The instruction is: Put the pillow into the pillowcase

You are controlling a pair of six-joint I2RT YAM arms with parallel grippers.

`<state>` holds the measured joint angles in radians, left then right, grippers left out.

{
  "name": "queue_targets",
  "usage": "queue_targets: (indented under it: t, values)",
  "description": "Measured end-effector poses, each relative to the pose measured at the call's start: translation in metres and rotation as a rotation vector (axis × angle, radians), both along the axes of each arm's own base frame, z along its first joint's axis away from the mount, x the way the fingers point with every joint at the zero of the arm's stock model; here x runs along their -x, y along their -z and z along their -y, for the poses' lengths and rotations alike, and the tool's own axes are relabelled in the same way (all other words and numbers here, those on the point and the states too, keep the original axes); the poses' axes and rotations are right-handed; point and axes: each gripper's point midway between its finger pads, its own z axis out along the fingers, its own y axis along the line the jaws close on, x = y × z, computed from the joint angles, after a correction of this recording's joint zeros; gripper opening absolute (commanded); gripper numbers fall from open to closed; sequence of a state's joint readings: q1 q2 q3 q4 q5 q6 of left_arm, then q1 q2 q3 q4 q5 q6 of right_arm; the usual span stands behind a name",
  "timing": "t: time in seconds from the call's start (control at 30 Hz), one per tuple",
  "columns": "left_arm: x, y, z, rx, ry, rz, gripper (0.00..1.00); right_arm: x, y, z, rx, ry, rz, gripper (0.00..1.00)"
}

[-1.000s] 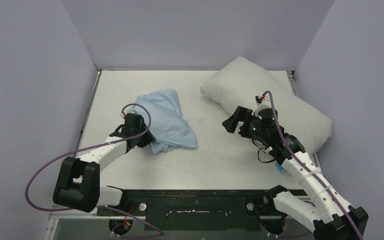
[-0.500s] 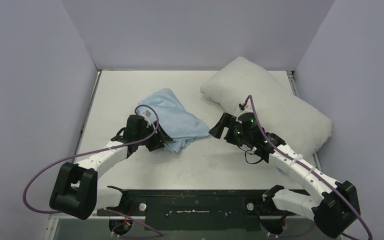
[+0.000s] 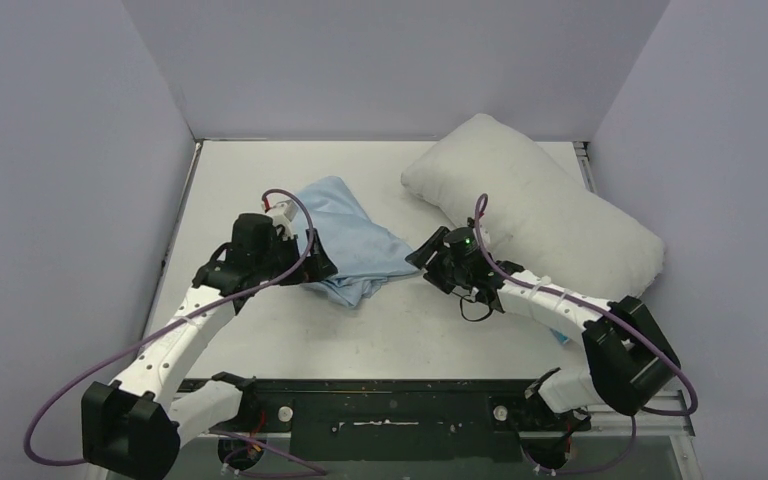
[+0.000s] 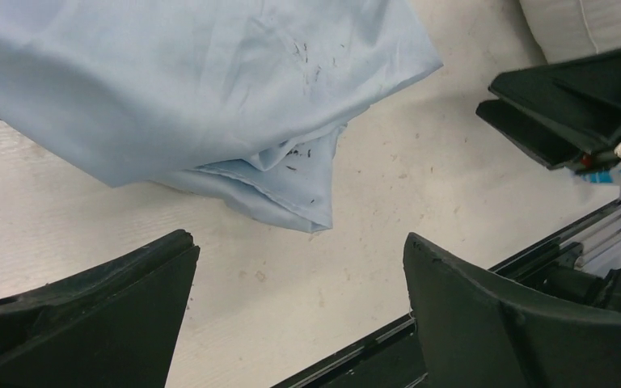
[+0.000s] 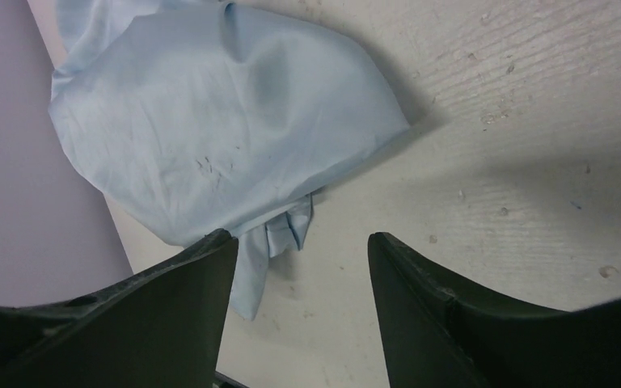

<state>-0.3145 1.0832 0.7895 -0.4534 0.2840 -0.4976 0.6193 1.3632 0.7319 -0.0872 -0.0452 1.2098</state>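
The light blue pillowcase (image 3: 345,235) lies crumpled and folded on the table, left of centre. The off-white pillow (image 3: 545,205) lies diagonally at the back right. My left gripper (image 3: 312,270) is open and empty, hovering at the pillowcase's near-left edge. In the left wrist view the pillowcase (image 4: 202,97) lies ahead of the open gripper (image 4: 297,241), its folded corner just beyond the jaws. My right gripper (image 3: 422,256) is open and empty, just right of the pillowcase's right corner. In the right wrist view the pillowcase (image 5: 218,129) lies ahead of the open gripper (image 5: 301,238).
Lilac walls close in the table (image 3: 440,330) on the left, back and right. A black rail (image 3: 410,405) runs along the near edge. The right gripper's fingers (image 4: 566,105) show in the left wrist view, with a pillow corner (image 4: 590,24) behind.
The pillowcase was dragged and folded to the right, then stayed put. My left arm has lifted and drawn back with open jaws. My right gripper moved left from the pillow toward the pillowcase.
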Motion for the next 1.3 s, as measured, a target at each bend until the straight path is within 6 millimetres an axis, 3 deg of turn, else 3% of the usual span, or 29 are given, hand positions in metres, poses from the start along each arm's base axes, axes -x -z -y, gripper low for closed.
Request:
queue_targets:
  t: [0.17,0.43,0.97,1.3]
  values:
    - [0.01,-0.006,-0.003,-0.051,0.052,0.044,0.97,-0.015,0.01,-0.009,-0.054,0.085,-0.01,0.52]
    - [0.015,-0.007,-0.008,-0.1,0.052,0.066,0.97,-0.023,0.046,-0.01,-0.052,0.186,-0.091,0.51]
    - [0.017,-0.016,-0.014,-0.141,0.023,0.12,0.97,-0.039,0.066,0.004,0.025,0.271,-0.06,0.46]
    - [0.015,-0.016,-0.018,-0.154,0.006,0.123,0.97,-0.051,0.07,0.007,0.115,0.238,-0.001,0.01]
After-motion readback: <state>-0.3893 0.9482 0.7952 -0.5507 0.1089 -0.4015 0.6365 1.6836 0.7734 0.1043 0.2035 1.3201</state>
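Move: The pillowcase's right-hand corner lies about 5 cm ahead of the right hand, level sideways and some 8 cm below it. The pillowcase's folded near part is about 14 cm to this hand's left, 2 cm back and 8 cm below; the pillow's middle stands roughly 18 cm ahead and 22 cm right, about 3 cm lower. From the left hand that same corner is some 6 cm ahead, 19 cm right and 12 cm below. The right hand, half open and empty, sinks about 7 cm while working some 5 cm forward onto the pillowcase's right corner, turning some 15 degrees clockwise on the way, and at the bottom its fingers close almost shut to pinch the corner's cloth. The left hand, wide open and touching nothing, eases a couple of centimetres back, left and up from the pillowcase with a slight roll. ##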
